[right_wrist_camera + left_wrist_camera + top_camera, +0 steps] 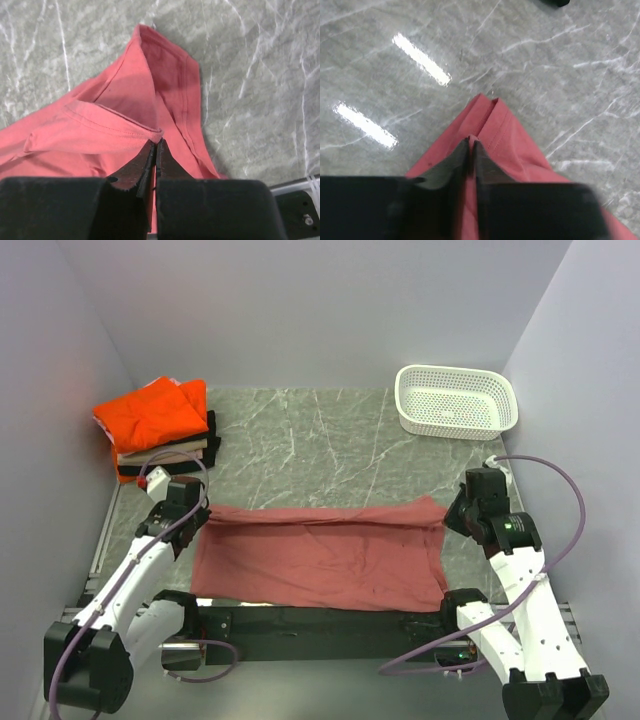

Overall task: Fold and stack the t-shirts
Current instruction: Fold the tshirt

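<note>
A dusty-red t-shirt lies spread in a wide band across the near part of the table, folded lengthwise. My left gripper sits at its far left corner, jaws nearly together with the red cloth pinched between them. At the far right corner my right gripper is shut on a hem fold of the shirt, as the right wrist view shows. A stack of folded t-shirts rests at the back left: bright orange on top, beige and black beneath.
A white perforated basket stands at the back right. The grey marble tabletop stretches between the stack and the basket. Walls close in the left, right and far sides.
</note>
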You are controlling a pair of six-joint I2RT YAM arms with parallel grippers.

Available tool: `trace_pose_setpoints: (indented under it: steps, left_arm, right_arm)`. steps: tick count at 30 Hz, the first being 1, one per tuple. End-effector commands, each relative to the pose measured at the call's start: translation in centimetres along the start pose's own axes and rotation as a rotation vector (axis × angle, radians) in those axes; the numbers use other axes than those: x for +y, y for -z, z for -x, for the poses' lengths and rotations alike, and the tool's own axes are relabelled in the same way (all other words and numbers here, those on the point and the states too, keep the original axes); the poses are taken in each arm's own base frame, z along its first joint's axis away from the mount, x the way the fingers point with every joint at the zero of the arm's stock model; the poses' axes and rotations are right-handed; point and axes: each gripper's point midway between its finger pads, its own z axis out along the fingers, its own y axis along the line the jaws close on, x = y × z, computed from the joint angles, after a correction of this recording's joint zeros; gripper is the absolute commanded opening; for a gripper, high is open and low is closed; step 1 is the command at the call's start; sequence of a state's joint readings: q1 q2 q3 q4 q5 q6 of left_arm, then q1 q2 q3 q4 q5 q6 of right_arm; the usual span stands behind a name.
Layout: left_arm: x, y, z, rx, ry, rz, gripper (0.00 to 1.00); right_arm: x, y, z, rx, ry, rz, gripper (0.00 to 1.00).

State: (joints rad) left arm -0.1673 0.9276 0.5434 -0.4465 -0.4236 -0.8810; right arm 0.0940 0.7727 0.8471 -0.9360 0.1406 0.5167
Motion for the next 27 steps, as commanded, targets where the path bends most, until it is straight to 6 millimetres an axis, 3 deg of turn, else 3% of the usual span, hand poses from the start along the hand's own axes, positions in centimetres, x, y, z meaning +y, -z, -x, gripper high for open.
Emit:
trace_pose_setpoints:
  steps: [1, 2, 3, 4, 6, 7, 10, 13, 14, 15, 20, 23, 27]
  left_arm:
    - [0.2, 0.7, -1.1, 0.040, 0.030, -0.015, 0.20]
    - [0.1, 0.8, -1.4, 0.052, 0.036, -0.026, 0.27]
    - [-0.1, 1.1, -1.8, 0.070, 0.045, -0.044, 0.41]
    - [-0.2, 1.3, -1.9, 0.076, 0.055, -0.055, 0.47]
    - [-0.7, 1.9, -2.0, 0.084, 0.057, -0.079, 0.65]
    - [-0.9, 2.3, -2.1, 0.088, 0.059, -0.090, 0.72]
    - [-2.1, 2.8, -1.1, 0.073, 0.046, -0.132, 0.76]
    - [-4.0, 2.8, 0.2, 0.048, 0.024, -0.179, 0.77]
    - [-4.5, 2.3, -0.1, 0.060, 0.001, -0.177, 0.77]
    - [-5.6, 2.1, 0.5, 0.044, -0.008, -0.202, 0.78]
    - [-7.7, 0.1, -0.2, 0.081, -0.067, -0.183, 0.78]
    - [-8.6, -0.7, -0.7, 0.097, -0.096, -0.187, 0.78]
    - [-10.1, -0.9, -1.3, 0.114, -0.127, -0.225, 0.78]
  right_arm:
    - [-0.1, 0.7, -0.3, 0.021, 0.001, -0.011, 0.08]
    - [-0.1, 0.9, -0.4, 0.024, 0.004, -0.010, 0.16]
    - [-0.2, 1.1, -0.4, 0.019, 0.003, -0.012, 0.32]
    - [-0.3, 1.4, -0.2, 0.003, -0.001, -0.014, 0.40]
    - [-0.5, 1.8, -0.1, 0.001, 0.001, -0.020, 0.57]
    - [-0.7, 2.2, 0.2, -0.010, 0.010, -0.031, 0.59]
    - [-0.7, 2.2, 1.2, -0.030, 0.034, -0.046, 0.63]
    - [0.6, 0.6, 1.5, -0.011, 0.064, -0.013, 0.63]
    - [2.0, 0.1, 1.9, -0.019, 0.067, 0.042, 0.63]
    - [2.7, -0.8, 1.6, 0.006, 0.077, 0.055, 0.63]
    - [8.6, -3.1, 0.3, 0.053, 0.168, 0.171, 0.63]
    - [10.9, -5.1, -0.9, 0.107, 0.190, 0.206, 0.63]
    - [12.5, -8.0, -3.0, 0.187, 0.227, 0.213, 0.63]
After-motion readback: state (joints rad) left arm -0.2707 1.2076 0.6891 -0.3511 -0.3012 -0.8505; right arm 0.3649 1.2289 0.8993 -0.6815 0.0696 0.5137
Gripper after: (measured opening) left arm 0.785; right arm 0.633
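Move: The left fingers pinch the t-shirt's raised edge, with its far left corner just ahead, about 2 cm, and some 4 cm lower. The stack of folded shirts is roughly 16 cm ahead and 10 cm to the left. The right fingers pinch the other end, with the far right corner about 6 cm ahead, 2 cm left and 8 cm down. The white basket lies some 26 cm ahead of that hand, 2 cm to its right. Both hands let go of the pinched t-shirt edge, fingers opening wide as they finish drawing back a centimetre or two. Then they turn inward along the shirt's far edge: the right swings about 9 cm left, forward and some 5 cm down, turning nearly 20 degrees counter-clockwise; the left goes about 6 cm forward and 4 cm right, turning slightly clockwise. ##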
